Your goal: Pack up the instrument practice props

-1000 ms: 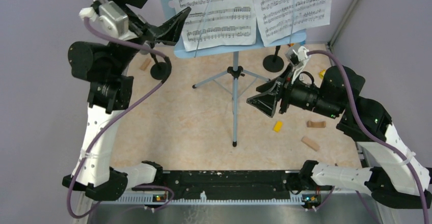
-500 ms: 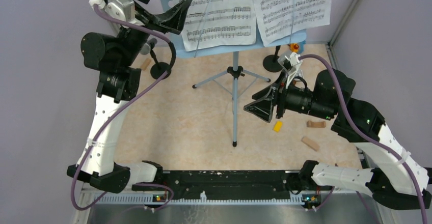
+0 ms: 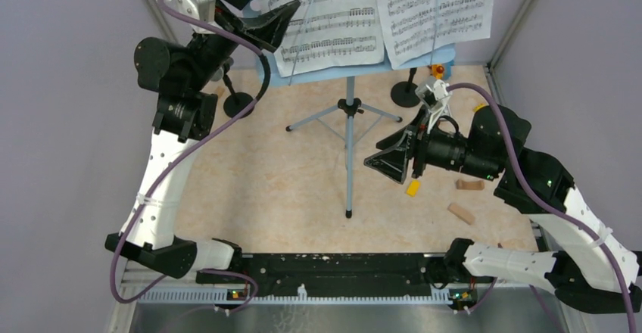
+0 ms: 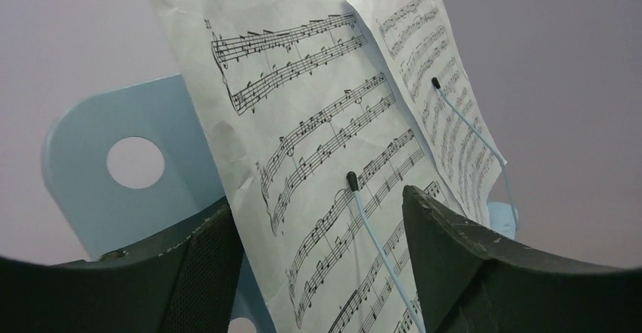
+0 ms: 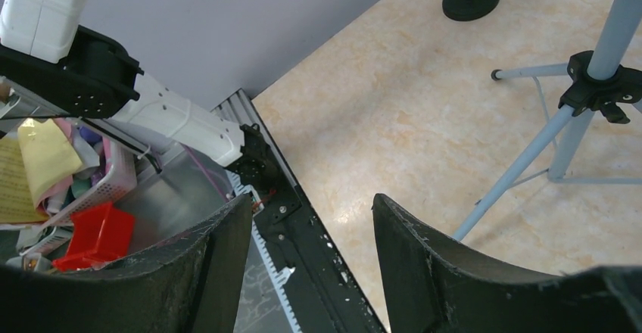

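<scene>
The light blue music desk (image 3: 333, 72) stands on a grey tripod (image 3: 349, 151) at the back. Two white music sheets lean on it, the left one (image 3: 333, 23) and the right one (image 3: 435, 7), each under a thin wire arm. My left gripper (image 3: 253, 4) is open and raised at the left sheet's left edge. In the left wrist view the left sheet (image 4: 318, 121) runs between the jaws of the left gripper (image 4: 318, 204), with the desk (image 4: 91, 144) behind. My right gripper (image 3: 386, 159) is open and empty beside the tripod pole (image 5: 530, 159). Two black mic holders (image 3: 238, 104) (image 3: 406, 91) stand on the floor.
A yellow block (image 3: 412, 188) and two wooden blocks (image 3: 469, 185) (image 3: 460, 212) lie right of the tripod. A small orange toy (image 3: 437, 68) sits at the back. Grey walls close in both sides. The right wrist view shows a basket with a red item (image 5: 91, 234) beyond the rail.
My left gripper has moved right onto the left sheet's edge, and its jaws have narrowed a little. My right gripper has barely moved.
</scene>
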{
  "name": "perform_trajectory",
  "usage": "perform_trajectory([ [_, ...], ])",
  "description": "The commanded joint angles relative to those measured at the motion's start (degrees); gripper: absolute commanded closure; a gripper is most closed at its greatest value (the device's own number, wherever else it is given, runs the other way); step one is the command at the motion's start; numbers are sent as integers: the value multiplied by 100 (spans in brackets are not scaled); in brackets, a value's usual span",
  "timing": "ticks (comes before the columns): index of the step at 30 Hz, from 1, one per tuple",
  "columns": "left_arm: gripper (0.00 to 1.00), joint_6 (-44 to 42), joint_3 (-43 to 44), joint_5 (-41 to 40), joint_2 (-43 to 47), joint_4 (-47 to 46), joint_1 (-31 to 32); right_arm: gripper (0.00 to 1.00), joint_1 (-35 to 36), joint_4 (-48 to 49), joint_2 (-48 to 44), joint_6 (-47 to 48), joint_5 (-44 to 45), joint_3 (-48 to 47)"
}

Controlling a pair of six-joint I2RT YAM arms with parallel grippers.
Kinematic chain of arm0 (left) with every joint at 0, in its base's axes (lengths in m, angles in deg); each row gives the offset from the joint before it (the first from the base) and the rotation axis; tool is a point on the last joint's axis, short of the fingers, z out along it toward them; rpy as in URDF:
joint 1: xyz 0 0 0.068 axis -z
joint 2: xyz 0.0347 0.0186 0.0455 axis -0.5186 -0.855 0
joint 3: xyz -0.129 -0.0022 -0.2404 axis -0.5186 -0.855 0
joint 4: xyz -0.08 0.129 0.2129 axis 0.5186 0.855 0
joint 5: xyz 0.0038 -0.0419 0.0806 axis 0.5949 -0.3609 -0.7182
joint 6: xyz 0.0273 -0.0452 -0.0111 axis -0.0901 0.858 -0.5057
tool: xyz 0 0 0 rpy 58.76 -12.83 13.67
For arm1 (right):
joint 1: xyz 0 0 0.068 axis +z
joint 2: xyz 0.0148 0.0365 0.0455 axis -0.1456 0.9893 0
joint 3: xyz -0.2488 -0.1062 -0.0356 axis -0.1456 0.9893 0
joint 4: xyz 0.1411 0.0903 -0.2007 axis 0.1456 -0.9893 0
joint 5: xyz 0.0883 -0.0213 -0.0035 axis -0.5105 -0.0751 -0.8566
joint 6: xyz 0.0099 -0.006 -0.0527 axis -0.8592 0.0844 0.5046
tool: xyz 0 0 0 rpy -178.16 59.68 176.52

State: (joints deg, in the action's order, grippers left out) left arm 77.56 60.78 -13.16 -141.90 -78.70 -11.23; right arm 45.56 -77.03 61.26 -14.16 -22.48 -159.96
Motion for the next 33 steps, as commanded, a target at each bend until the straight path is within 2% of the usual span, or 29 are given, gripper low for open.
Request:
perform_trajectory([
  [1, 24, 220, 130, 300, -15, -64, 6, 41, -24, 168, -97, -76, 37, 10],
  [5, 41, 238, 59, 253, 10, -31, 12, 41, -23, 208, -71, -84, 83, -56],
  [9, 43, 243, 19, 150, 52, -24, 12, 42, -23, 365, 53, -114, 122, -217],
  [11, 47, 233, 47, 107, 55, 24, 7, 44, -23, 504, 187, -128, 165, -411],
  [16, 68, 297, 82, 30, 24, 177, 11, 44, -23, 1254, 472, -286, 474, -809],
  [23, 98, 439, 88, -203, 35, 372, 12, 44, -25, 2586, 951, -801, 1345, -1161],
  [28, 100, 475, 48, -581, 110, 506, 12, 45, -22, 3108, 1328, -1459, 2044, -1364],
  [33, 100, 540, 27, -654, 128, 514, 12, 44, -23, 3474, 1852, -1856, 1949, -1646],
])
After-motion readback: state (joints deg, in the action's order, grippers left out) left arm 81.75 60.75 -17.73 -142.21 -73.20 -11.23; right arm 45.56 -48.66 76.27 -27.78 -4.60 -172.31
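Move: The left sheet's near-side left edge already lies between the left hand's open fingers, only a centimetre or so ahead, to the right and below. The left clip wire, across that sheet, has its middle about 6 cm to the left hand's right, level with it fore and aft and 8 cm lower. From the right hand that wire's middle is roughly 15 cm ahead, 13 cm left and 11 cm up; the right sheet is some 18 cm ahead, 8 cm right and 14 cm up. The left sheet's edge is pinched as the left fingers close fully on it, the hand easing about 3 cm forward and down. After a short wait the right hand climbs some 14 cm and reaches 9 cm forward and slightly left, towards the lower part of the same sheet and its clip wire, turning clockwise and rolling its left side up, around 30 degrees in all, with fingers still half open. ##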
